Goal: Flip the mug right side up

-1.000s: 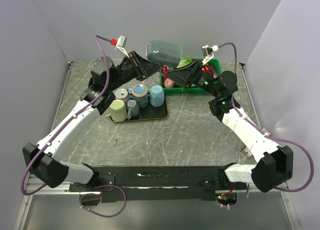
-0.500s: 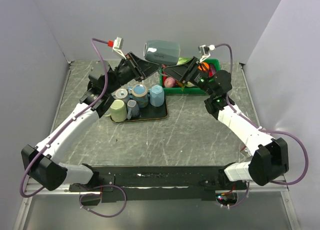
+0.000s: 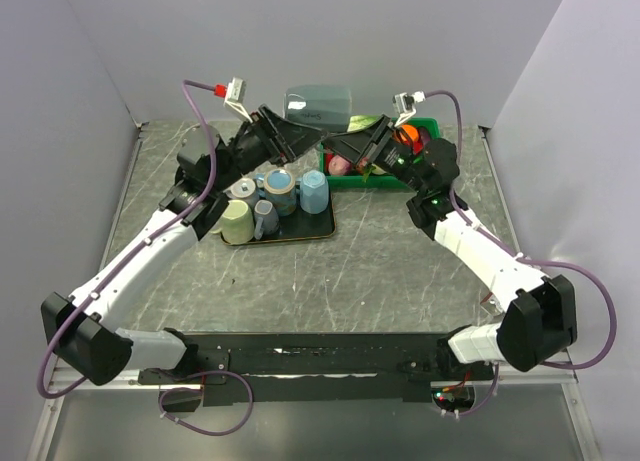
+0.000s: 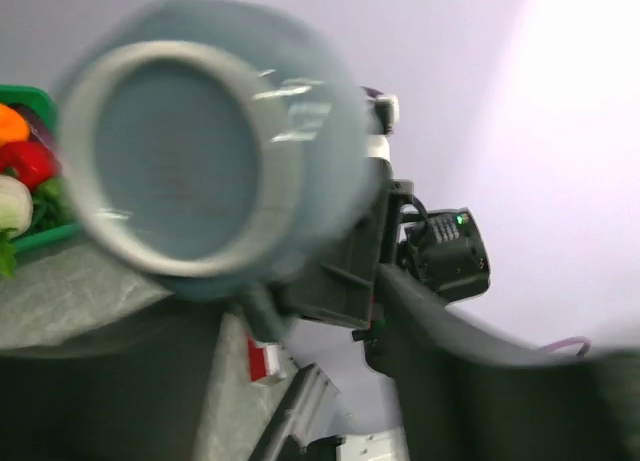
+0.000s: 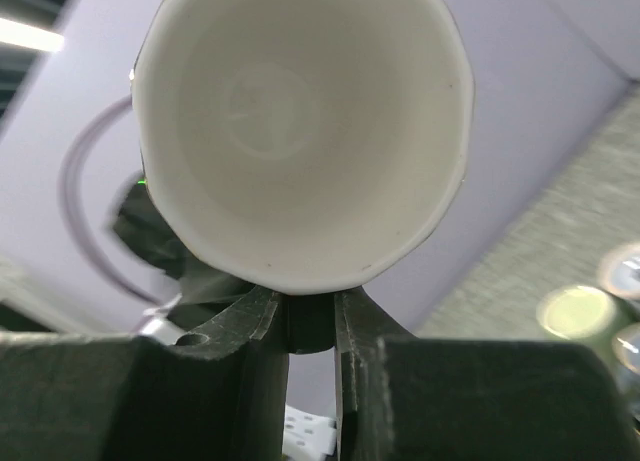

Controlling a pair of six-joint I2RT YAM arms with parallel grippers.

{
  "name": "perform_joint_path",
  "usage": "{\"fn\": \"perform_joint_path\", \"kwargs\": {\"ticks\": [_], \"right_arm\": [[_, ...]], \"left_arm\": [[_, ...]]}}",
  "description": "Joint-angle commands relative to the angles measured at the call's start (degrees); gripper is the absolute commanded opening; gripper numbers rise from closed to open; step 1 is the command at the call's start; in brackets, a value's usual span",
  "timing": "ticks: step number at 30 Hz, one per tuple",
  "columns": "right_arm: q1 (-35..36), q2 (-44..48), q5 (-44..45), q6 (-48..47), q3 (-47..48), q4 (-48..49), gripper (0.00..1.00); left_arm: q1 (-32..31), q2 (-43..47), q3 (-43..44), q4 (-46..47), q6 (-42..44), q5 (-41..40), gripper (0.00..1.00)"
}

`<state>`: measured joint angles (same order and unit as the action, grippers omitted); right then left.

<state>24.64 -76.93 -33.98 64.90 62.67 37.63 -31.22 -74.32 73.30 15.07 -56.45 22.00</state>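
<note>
A grey-blue mug (image 3: pixel 318 105) with a white inside hangs on its side in the air at the back of the table, between both grippers. My right gripper (image 3: pixel 340 141) is shut on its handle. In the right wrist view the mug's open mouth (image 5: pixel 300 121) faces the camera and the handle sits pinched between the fingers of the right gripper (image 5: pixel 312 316). In the left wrist view the mug's base (image 4: pixel 175 166) faces the camera, blurred. My left gripper (image 3: pixel 303 136) stands open just left of the mug, and from its wrist the left gripper (image 4: pixel 310 366) shows a wide gap.
A dark tray (image 3: pixel 300 236) with several upside-down mugs lies under the left arm. A green basket (image 3: pixel 395 181) of vegetables stands behind the right arm; its rim (image 4: pixel 20 93) shows in the left wrist view. Grey walls close in on three sides.
My right gripper came in and shut on the mug's handle. My left gripper's jaws opened off the mug. The mug drifted slightly left and up.
</note>
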Motion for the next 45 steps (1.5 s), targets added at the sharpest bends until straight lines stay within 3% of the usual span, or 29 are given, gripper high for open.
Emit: {"fn": "perform_joint_path", "kwargs": {"ticks": [1, 2, 9, 16, 23, 27, 38, 45], "right_arm": [[0.32, 5.28, 5.14, -8.19, 1.75, -9.46, 0.0], [0.32, 6.08, 7.15, -9.69, 1.92, -12.11, 0.0], [-2.66, 11.27, 17.7, -22.96, 3.33, -34.52, 0.0], [-13.56, 18.73, 30.35, -30.0, 1.49, -54.12, 0.0], [-16.29, 19.71, 48.64, -41.87, 2.63, -71.01, 0.0], [-17.96, 16.82, 50.94, -46.08, 0.88, -73.57, 0.0], [-18.49, 4.86, 43.39, -49.97, -4.58, -60.49, 0.0], [-8.04, -6.02, 47.15, -47.34, -0.54, -57.31, 0.0]], "left_arm": [[-0.86, 4.27, 0.44, 1.47, 5.36, -0.28, 0.91], [-0.86, 4.36, 0.62, 0.24, 6.34, -1.33, 0.98], [-0.77, 0.76, 6.59, -22.5, 15.04, -6.26, 0.96], [-0.77, 1.99, 3.17, -29.04, 21.36, -15.3, 0.96], [-0.68, 0.24, 4.4, -32.38, 25.94, -19.8, 0.96], [-0.68, -2.31, 6.15, -35.27, 27.35, -20.24, 0.96], [-0.68, -6.53, 6.86, -37.48, 29.02, -19.1, 0.96], [-0.42, -6.8, 5.54, -37.92, 29.73, -20.94, 0.96]]}}
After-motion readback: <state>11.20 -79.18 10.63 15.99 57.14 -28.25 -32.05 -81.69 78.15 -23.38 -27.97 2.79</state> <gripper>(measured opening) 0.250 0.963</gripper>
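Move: The mug lies on its side in the air, mouth towards my right hand, its handle between both sets of fingertips. Its body sits about 4 cm ahead of and 4 cm above my left hand. The bare table spot for it is roughly 24 cm right of my right hand, 4 cm ahead and 42 cm below. From that hand, the green crate lies about 17 cm ahead, 11 cm right, and the mug tray 4 cm ahead, 9 cm left, both some 40 cm below. My left fingers, already opening, spread wide and free the handle; that hand then sinks about 18 cm over the tray, tipping its fingers downward. My right hand keeps its pinch and swings the mug down some 31 cm and far right, easing back left 4 cm at the end, while the wrist rolls about 90 degrees from pointing left to pointing down and forward. ##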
